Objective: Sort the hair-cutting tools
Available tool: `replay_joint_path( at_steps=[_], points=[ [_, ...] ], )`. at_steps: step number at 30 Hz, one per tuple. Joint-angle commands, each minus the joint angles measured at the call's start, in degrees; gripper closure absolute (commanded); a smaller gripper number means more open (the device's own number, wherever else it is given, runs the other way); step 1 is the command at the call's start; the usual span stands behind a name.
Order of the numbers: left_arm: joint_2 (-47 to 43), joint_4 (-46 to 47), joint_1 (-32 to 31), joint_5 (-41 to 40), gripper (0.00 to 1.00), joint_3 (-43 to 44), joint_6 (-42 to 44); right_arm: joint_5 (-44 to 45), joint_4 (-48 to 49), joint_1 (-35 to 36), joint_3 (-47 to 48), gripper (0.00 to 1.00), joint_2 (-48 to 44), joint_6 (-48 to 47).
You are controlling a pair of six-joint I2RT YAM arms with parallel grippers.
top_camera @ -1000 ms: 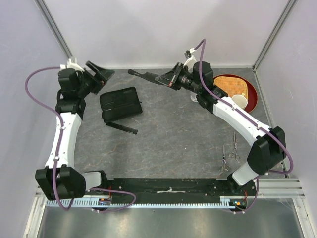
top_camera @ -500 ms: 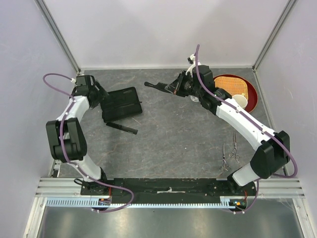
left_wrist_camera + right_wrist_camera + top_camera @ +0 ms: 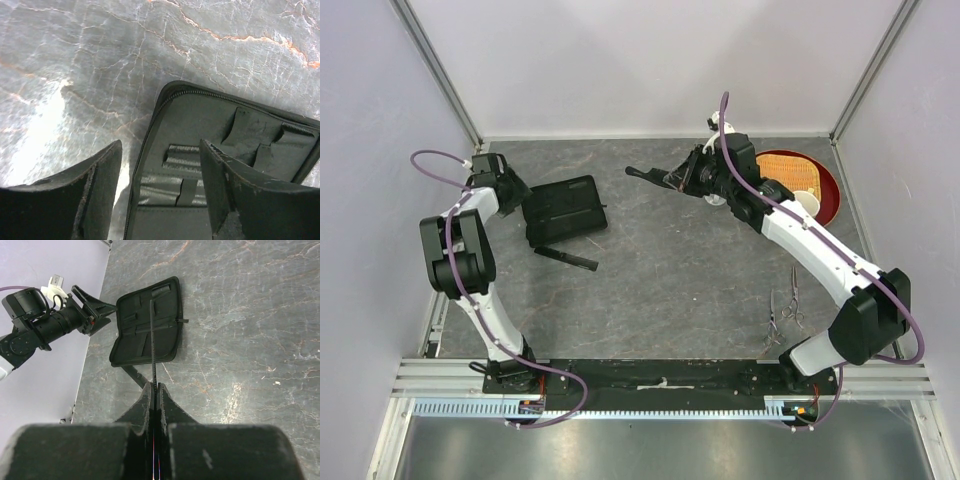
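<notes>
My right gripper point(image 3: 675, 180) is shut on a slim black comb point(image 3: 648, 176) and holds it in the air right of the open black case point(image 3: 563, 208). In the right wrist view the comb point(image 3: 152, 340) shows edge-on, sticking out past the closed fingertips point(image 3: 155, 386) towards the case point(image 3: 145, 325). A second black comb point(image 3: 567, 258) lies on the table just in front of the case. Thin silver scissors point(image 3: 785, 308) lie near the right arm's base. My left gripper point(image 3: 160, 145) is open, its jaws standing either side of the case's left rim point(image 3: 150, 130) without touching it.
A red round tray point(image 3: 825, 175) with a woven mat and a white cup point(image 3: 805, 203) sits at the back right. White walls with metal posts close off the back and both sides of the grey stone table point(image 3: 670, 280).
The left arm has swung in and lowered its gripper to the case's left edge, its jaws narrowing a little. The right gripper has carried the comb slightly to the right.
</notes>
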Motion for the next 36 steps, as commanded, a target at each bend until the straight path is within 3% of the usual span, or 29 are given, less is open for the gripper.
replay_joint_path(
  at_steps=[1,8,12,13,15,23,30,36],
  points=[
    [4.21,5.57,0.49,4.94,0.35,2.86,0.77,1.16,0.20,-0.93,0.66,1.00,-1.56,-1.05],
    [8.43,4.61,0.67,6.63,0.51,5.41,0.24,1.60,-1.47,-1.37,2.07,1.00,-0.50,-0.88],
    [9.40,4.52,0.58,8.73,0.78,6.11,0.77,2.30,-1.56,-1.37,1.81,1.00,-0.59,-0.88],
    [9.31,4.52,0.58,10.22,0.88,6.03,1.20,2.39,-1.56,-1.46,1.81,1.00,-0.59,-0.70],
    [9.58,5.04,0.49,12.59,0.98,6.29,2.17,2.56,-1.65,-1.37,1.63,1.00,-0.59,-0.53],
    [7.30,8.02,-1.61,28.33,0.98,3.66,3.58,3.35,-1.65,-1.46,0.75,1.00,-0.50,0.00],
    [6.68,10.14,-7.67,42.20,0.98,-0.91,10.16,3.44,-1.73,-1.46,-1.35,1.00,-0.59,-0.17],
    [6.50,11.37,-10.49,48.99,0.98,-2.76,13.07,-1.55,-2.43,-1.98,-4.25,1.00,-0.06,-3.42]
  ],
)
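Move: The open black case has its middle roughly 11 cm to the left hand's right, 3 cm nearer the base and 4 cm lower, its far left corner almost beneath the open fingers. A black comb lies about 13 cm nearer the base than the case's middle. From the right hand, which holds the other comb in the air, the case is some 27 cm left, 6 cm ahead and 25 cm down, the black comb about 25 cm left and 8 cm back. The case's left edge, near its far corner, is pinched by the left fingers, which first sink about 4 cm while easing forward and then shut. The left hand next drags it to the right some 16 cm, drawing back at the end and turning clockwise by about 35 degrees. The right hand keeps its comb and drifts 2 cm right, then sinks about 3 cm. ##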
